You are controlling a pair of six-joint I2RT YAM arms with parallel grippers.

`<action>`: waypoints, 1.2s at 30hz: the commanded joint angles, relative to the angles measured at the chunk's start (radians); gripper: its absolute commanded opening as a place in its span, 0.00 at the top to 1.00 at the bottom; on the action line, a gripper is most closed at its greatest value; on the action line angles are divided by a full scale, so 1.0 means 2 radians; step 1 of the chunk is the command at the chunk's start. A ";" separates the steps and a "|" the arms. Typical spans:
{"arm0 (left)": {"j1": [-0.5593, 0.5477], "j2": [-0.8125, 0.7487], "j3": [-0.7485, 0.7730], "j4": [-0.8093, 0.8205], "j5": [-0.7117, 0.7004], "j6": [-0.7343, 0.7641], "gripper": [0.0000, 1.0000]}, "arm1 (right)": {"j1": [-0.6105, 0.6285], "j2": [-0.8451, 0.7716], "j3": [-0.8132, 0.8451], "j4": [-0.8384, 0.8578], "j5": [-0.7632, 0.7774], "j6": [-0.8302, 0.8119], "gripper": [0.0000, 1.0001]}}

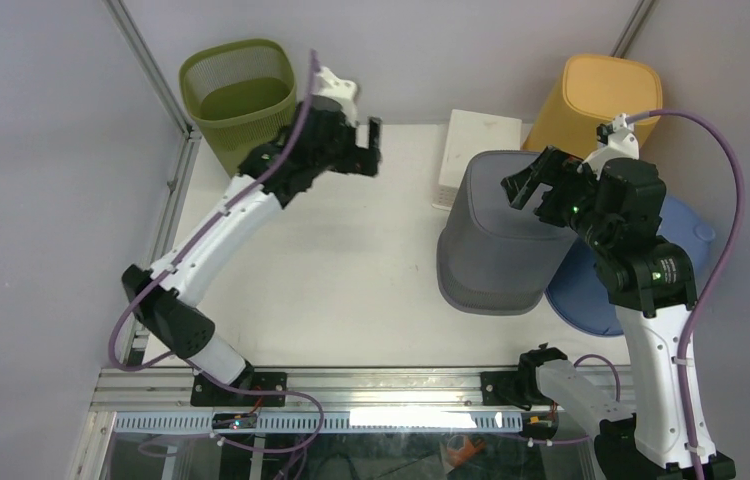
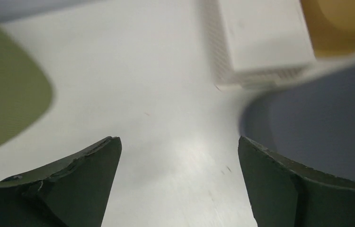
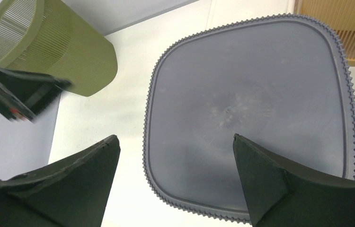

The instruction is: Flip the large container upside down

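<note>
The large grey container point(image 1: 496, 250) stands upside down on the white table, its flat base with a beaded edge point(image 3: 251, 109) facing up. My right gripper point(image 1: 521, 188) hovers above that base, open and holding nothing; in the right wrist view the gripper point(image 3: 175, 137) straddles the base's near left corner without touching it. My left gripper point(image 1: 373, 145) is up at the back, left of the container and apart from it, open and empty. In the left wrist view this gripper point(image 2: 179, 142) has only bare table between its fingers, with the container point(image 2: 327, 127) at the right.
An olive mesh basket point(image 1: 239, 100) stands at the back left beside the left gripper. A white box point(image 1: 476, 150) and a yellow bin point(image 1: 601, 100) sit behind the container. A blue lid point(image 1: 691, 235) lies under the right arm.
</note>
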 commanded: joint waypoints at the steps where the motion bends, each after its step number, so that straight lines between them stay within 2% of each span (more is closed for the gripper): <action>1: 0.070 -0.043 0.021 0.029 -0.089 0.015 0.01 | 0.002 -0.003 0.003 0.032 -0.012 -0.003 0.06; 7: 0.142 -0.042 0.055 0.085 -0.079 0.047 0.01 | 0.002 -0.003 0.003 0.030 -0.019 0.000 0.06; 14: 0.196 0.054 0.163 0.105 -0.097 0.086 0.01 | 0.002 0.002 0.000 0.031 -0.034 0.006 0.06; 17: 0.217 0.109 0.198 0.110 -0.073 0.099 0.01 | 0.002 0.003 -0.001 0.031 -0.041 0.009 0.06; 21: 0.226 0.162 0.243 0.095 -0.061 0.102 0.01 | 0.002 0.005 0.000 0.029 -0.046 0.012 0.06; 26: 0.227 0.179 0.245 0.079 -0.036 0.098 0.06 | 0.002 0.002 -0.002 0.026 -0.042 0.011 0.06; 30: 0.227 0.187 0.238 0.062 -0.039 0.103 0.23 | 0.002 0.001 -0.006 0.029 -0.043 0.011 0.06; 36: 0.226 0.174 0.216 0.062 -0.030 0.103 0.66 | 0.002 0.000 -0.010 0.031 -0.045 0.012 0.06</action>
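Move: The green container stands open end up, its middle about 21 cm ahead of the left hand, 30 cm to its left and some 14 cm lower. The white basket is roughly 14 cm ahead of that hand, 28 cm to its right and 22 cm below; the upturned gray container is about 14 cm back, 38 cm right and 14 cm lower. From the right hand the green container lies some 34 cm ahead, 65 cm left and 23 cm below. Sweeping left and forward in a high arc, the left hand travels roughly 27 cm to the green container's right-hand rim, turning some 25 degrees counter-clockwise as it goes. It rises about 11 cm on the way, first mostly leftward and then forward, then sinks by as much so its wide-open fingers straddle the rim. There it stops and the fingers close to about half. ##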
